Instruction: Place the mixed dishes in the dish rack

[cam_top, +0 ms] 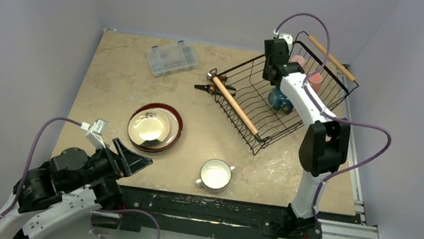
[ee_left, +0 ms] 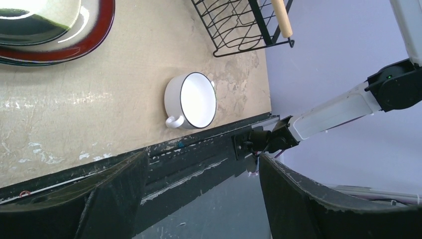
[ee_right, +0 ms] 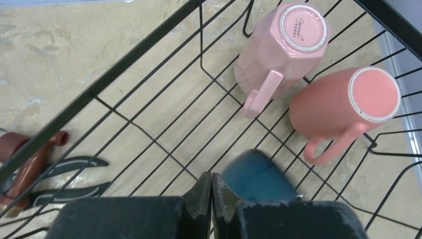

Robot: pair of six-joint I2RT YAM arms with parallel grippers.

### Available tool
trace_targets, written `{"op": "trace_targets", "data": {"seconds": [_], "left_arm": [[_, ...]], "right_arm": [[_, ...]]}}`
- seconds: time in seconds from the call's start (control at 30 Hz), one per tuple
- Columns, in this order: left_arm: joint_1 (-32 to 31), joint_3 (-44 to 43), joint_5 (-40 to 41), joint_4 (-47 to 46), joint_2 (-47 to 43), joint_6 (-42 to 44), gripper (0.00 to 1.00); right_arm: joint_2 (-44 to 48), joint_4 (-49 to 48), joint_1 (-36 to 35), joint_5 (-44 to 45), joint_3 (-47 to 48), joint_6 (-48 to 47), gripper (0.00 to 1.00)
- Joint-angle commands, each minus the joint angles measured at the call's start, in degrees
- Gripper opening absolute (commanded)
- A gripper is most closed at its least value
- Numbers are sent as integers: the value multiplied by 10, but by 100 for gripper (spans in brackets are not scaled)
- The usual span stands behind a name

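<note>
The dish rack stands at the back right, its rim wire crossing the right wrist view. Two pink mugs lie upside down in it, and a blurred blue bowl sits beside them. My right gripper hangs shut and empty over the rack floor, just left of the bowl. A white two-handled cup stands near the front edge. The cream plate rests on the red-rimmed plate. My left gripper is open and empty at the front left.
A clear plastic compartment box sits at the back of the table. A black-and-red hand tool lies just outside the rack's left corner. The black base rail runs along the near edge.
</note>
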State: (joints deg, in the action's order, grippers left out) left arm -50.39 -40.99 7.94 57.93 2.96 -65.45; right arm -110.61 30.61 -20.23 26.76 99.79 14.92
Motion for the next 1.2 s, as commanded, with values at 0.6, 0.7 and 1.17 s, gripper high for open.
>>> {"op": "trace_targets", "data": {"seconds": [0.6, 0.7, 1.17], "left_arm": [[-1, 7, -38, -54, 37, 1, 80], [-1, 15, -44, -61, 34, -2, 80], [-1, 21, -57, -70, 37, -2, 80]], "right_arm": [[34, 34, 39, -37, -10, -14, 46], [8, 36, 39, -36, -1, -44, 61], [-145, 112, 38, 96, 84, -66, 64]]}}
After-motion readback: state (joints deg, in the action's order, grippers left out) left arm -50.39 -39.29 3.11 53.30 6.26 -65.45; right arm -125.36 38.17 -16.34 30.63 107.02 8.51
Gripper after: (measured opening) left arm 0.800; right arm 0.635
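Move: The dark-blue bowl, already out of the right fingers, is inside the rack about 13 cm below the right hand, some 5 cm to its right and 4 cm back. The coral mug lies about 6 cm ahead and 14 cm right of that hand, the pale pink mug about 12 cm ahead and 8 cm right, both around 11 cm lower. From the left hand the bowl is roughly 38 cm ahead, 42 cm right and 17 cm below. Down into the rack towards the bowl goes the empty right hand: after a short nudge forward and down it eases back and to the right while its shut fingers spread to about two-thirds open, then sinks some 8 cm, still drifting right, the wrist tipping about 20 degrees further down. The open tips end close over the bowl; contact can't be made out. The open left hand shifts about 2 cm right. ##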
